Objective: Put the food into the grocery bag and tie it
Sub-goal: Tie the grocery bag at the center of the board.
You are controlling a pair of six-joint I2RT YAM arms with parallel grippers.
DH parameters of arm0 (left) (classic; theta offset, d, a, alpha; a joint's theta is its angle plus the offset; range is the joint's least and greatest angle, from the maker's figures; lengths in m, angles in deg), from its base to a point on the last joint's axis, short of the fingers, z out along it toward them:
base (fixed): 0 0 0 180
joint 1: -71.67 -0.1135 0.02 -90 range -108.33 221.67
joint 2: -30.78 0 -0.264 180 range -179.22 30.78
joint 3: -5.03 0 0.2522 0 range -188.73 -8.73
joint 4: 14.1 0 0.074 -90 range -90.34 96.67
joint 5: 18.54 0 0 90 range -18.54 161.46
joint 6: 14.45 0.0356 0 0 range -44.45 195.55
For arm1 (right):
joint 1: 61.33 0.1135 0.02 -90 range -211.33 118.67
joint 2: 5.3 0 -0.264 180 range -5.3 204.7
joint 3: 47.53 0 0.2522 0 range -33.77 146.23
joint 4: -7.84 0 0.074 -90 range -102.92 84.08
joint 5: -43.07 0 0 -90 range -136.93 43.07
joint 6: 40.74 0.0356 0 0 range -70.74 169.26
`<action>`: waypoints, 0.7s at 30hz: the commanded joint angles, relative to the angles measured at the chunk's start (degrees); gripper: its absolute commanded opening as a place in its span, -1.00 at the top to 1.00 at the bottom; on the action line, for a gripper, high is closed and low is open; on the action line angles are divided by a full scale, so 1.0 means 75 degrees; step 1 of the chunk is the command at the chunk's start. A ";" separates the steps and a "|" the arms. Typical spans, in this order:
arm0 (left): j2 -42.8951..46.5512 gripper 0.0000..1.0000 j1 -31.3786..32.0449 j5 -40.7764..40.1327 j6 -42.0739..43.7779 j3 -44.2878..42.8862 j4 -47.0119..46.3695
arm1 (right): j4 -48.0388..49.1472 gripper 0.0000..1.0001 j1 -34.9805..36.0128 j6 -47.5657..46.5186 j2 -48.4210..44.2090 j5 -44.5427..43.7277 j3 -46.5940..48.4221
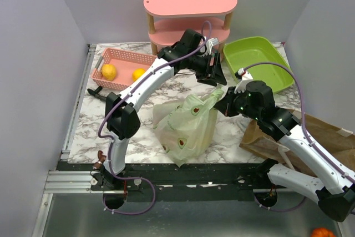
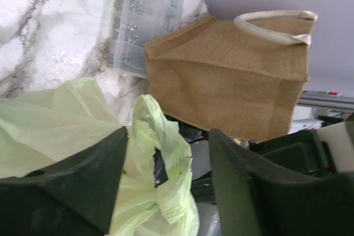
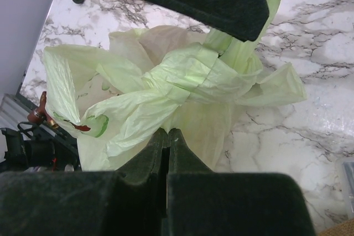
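Note:
The grocery bag [image 1: 186, 126] lies bulging on the marble table, pale green with avocado prints. The food is hidden; I cannot see into the bag. My right gripper [image 1: 226, 102] is at the bag's upper right, and in the right wrist view it [image 3: 168, 132] is shut on the bag's gathered plastic [image 3: 182, 78]. My left gripper [image 1: 213, 73] hangs just above the bag's top. In the left wrist view it [image 2: 168, 134] is open, with a twisted strip of the bag [image 2: 160, 153] standing between its fingers against the left finger [image 2: 77, 183].
A pink basket [image 1: 125, 59] holding two yellow fruits [image 1: 109, 71] sits at the back left. A green tub [image 1: 258, 59] and a pink shelf [image 1: 188, 9] stand at the back. A brown bag [image 1: 310, 137] lies right of the grocery bag. A clear plastic box [image 2: 146, 20] is nearby.

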 commanded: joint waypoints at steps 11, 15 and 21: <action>-0.0006 0.51 0.0225 0.0320 -0.0417 0.0006 -0.0131 | 0.0109 0.99 -0.0004 -0.0139 -0.0181 0.0170 -0.0076; 0.0036 1.00 0.0243 0.0162 -0.0286 0.0087 -0.0020 | 0.0133 0.98 0.0000 -0.0104 -0.0172 0.0230 -0.0095; 0.0539 1.00 0.0166 -0.1107 -0.0215 0.0236 0.0345 | -0.0154 0.99 -0.0003 -0.0006 -0.0230 -0.0045 0.0119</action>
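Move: The bag's twisted tail stands between the left hand's open fingers, its middle about 1 cm back, 2 cm to the right and 2 cm below. The wrapped knot lies some 5 cm back and 3 cm left of the left hand, about 4 cm lower. The filled bag hangs roughly 12 cm back, 12 cm left and 14 cm below. For the right hand, already pinching the bag under the knot, the tail is about 6 cm forward, 1 cm right and 2 cm up. Rightward and back by a bit over 1 cm, the left hand eases its open fingers over the bag's tail, then sinks about 1.5 cm while they go from well open to fully shut, pinching the tail with its end poking out past the fingertips. The right hand stays put, keeping its pinch below the knot. ##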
